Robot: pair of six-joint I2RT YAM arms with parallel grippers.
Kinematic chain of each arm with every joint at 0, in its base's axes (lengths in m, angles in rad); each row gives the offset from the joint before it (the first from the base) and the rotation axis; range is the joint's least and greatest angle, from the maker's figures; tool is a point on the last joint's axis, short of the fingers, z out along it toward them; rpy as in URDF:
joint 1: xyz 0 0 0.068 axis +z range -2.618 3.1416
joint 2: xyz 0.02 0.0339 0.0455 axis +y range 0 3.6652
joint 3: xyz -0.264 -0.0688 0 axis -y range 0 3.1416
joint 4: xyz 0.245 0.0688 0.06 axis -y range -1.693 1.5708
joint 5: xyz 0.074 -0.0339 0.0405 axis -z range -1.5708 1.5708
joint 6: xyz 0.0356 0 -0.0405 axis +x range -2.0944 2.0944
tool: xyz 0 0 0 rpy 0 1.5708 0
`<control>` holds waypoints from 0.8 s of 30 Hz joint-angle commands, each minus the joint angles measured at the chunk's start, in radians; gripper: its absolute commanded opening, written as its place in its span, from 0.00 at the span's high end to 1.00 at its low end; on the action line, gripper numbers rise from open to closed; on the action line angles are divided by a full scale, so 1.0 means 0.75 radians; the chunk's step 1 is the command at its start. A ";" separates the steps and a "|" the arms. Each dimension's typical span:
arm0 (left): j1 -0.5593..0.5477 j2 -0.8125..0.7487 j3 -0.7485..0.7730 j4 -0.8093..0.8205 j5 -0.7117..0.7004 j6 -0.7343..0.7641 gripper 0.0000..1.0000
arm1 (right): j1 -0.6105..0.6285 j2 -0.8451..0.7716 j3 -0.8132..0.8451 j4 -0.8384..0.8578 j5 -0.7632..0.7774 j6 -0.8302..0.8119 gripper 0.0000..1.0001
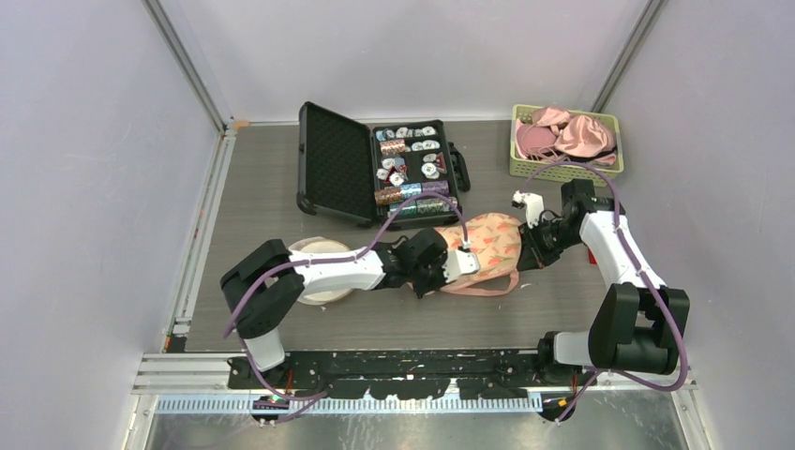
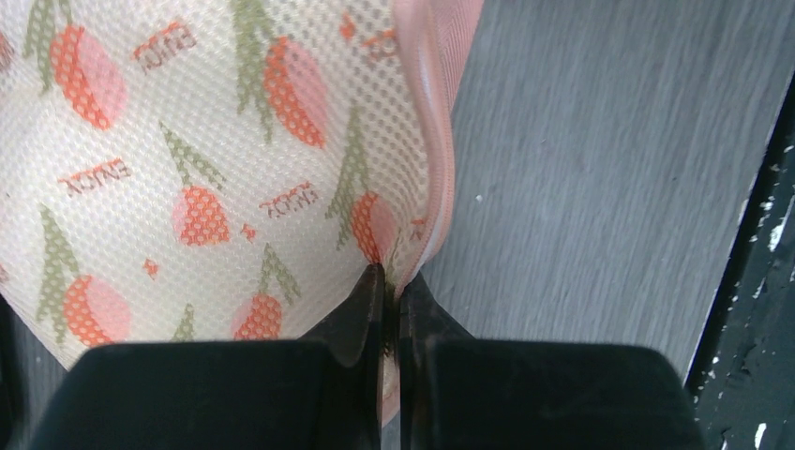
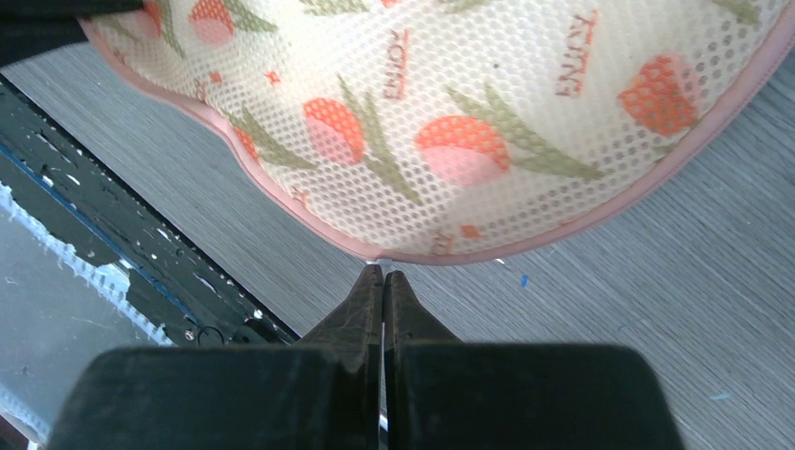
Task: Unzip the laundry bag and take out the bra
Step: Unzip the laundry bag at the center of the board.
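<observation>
The laundry bag (image 1: 489,244) is a cream mesh pouch with an orange fruit print and pink trim. It is held up over the grey table between my two arms. My left gripper (image 1: 468,249) (image 2: 392,277) is shut on the bag's (image 2: 206,141) mesh edge, right beside the pink zipper (image 2: 441,187). My right gripper (image 1: 526,253) (image 3: 383,274) is shut at the bag's (image 3: 487,103) pink rim, with a small pale zipper pull (image 3: 378,261) pinched at its tips. The zipper looks closed. The bra is hidden.
An open black case (image 1: 333,159) with chips stands behind the bag. A green basket (image 1: 518,167) of pink garments sits at the back right. A white bowl (image 1: 317,249) lies under my left arm. The table's black front rail (image 1: 422,361) runs close by.
</observation>
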 commanded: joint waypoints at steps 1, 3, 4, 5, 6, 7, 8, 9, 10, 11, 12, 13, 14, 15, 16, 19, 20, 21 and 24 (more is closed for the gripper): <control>0.091 -0.088 -0.063 -0.160 -0.011 -0.016 1.00 | 0.024 0.002 0.056 0.012 -0.037 -0.005 0.99; 0.098 -0.126 -0.087 -0.143 0.007 0.052 1.00 | 0.049 0.003 0.054 0.020 -0.054 0.020 0.99; 0.098 -0.147 -0.090 -0.136 0.029 0.088 1.00 | 0.062 0.002 0.053 0.025 -0.059 0.036 0.99; 0.099 -0.168 -0.087 -0.133 0.056 0.112 0.95 | 0.075 -0.002 0.050 0.028 -0.063 0.046 0.99; 0.098 -0.183 -0.080 -0.122 0.073 0.120 0.86 | 0.089 -0.007 0.048 0.032 -0.064 0.056 0.99; 0.097 -0.201 -0.070 -0.110 0.089 0.118 0.75 | 0.102 -0.011 0.046 0.036 -0.065 0.065 0.99; 0.094 -0.212 -0.060 -0.095 0.105 0.108 0.68 | 0.116 -0.015 0.045 0.037 -0.065 0.070 1.00; 0.085 -0.223 -0.051 -0.075 0.109 0.104 0.61 | 0.130 -0.018 0.045 0.037 -0.066 0.073 0.99; 0.072 -0.231 -0.046 -0.048 0.103 0.103 0.56 | 0.142 -0.023 0.046 0.038 -0.066 0.078 0.99; 0.059 -0.236 -0.043 -0.015 0.094 0.108 0.52 | 0.154 -0.026 0.044 0.038 -0.066 0.084 0.99; 0.040 -0.241 -0.040 0.017 0.081 0.112 0.48 | 0.164 -0.031 0.043 0.037 -0.067 0.089 0.99; 0.018 -0.241 -0.036 0.053 0.067 0.117 0.47 | 0.169 -0.036 0.042 0.035 -0.067 0.093 0.99; 0.007 -0.241 -0.032 0.090 0.055 0.120 0.46 | 0.170 -0.040 0.041 0.032 -0.069 0.096 0.99; -0.006 -0.234 -0.024 0.126 0.047 0.121 0.46 | 0.170 -0.047 0.039 0.030 -0.070 0.099 0.99; -0.022 -0.225 -0.017 0.165 0.040 0.118 0.45 | 0.208 -0.053 0.039 0.029 -0.071 0.102 0.99; -0.059 -0.161 0.038 0.223 0.028 0.116 0.43 | 0.238 -0.070 0.034 0.026 -0.073 0.107 0.99; -0.071 -0.135 0.058 0.257 0.021 0.113 0.42 | 0.248 -0.076 0.033 0.026 -0.074 0.107 0.99; -0.084 -0.109 0.078 0.280 0.004 0.114 0.42 | 0.256 -0.081 0.031 0.028 -0.074 0.109 0.99; -0.109 -0.034 0.133 0.326 -0.038 0.115 0.43 | 0.276 -0.092 0.033 0.027 -0.083 0.122 0.99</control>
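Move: The laundry bag is already stretched between the two hands. Its middle lies about 7 cm right of and 7 cm ahead of the left hand, a few cm lower; that hand is pinching the bag's near, zippered edge. The pink strap lies some 9 cm to its right, 1 cm back, and the open case's tray about 25 cm ahead and 6 cm left. From the right hand, shut on the bag's right-hand rim, the bag's middle is roughly 10 cm left, 3 cm ahead and 6 cm below. The bag's near zippered edge is drawn about 3 cm farther left in the left hand's pinch. Those fingers then open past halfway and let go, and the empty hand lifts some 6 cm while swinging back right nearly 8 cm, over the bag towards the right hand. The right hand keeps its rim pinched throughout and carries it about 5 cm left, turning slightly counter-clockwise. ##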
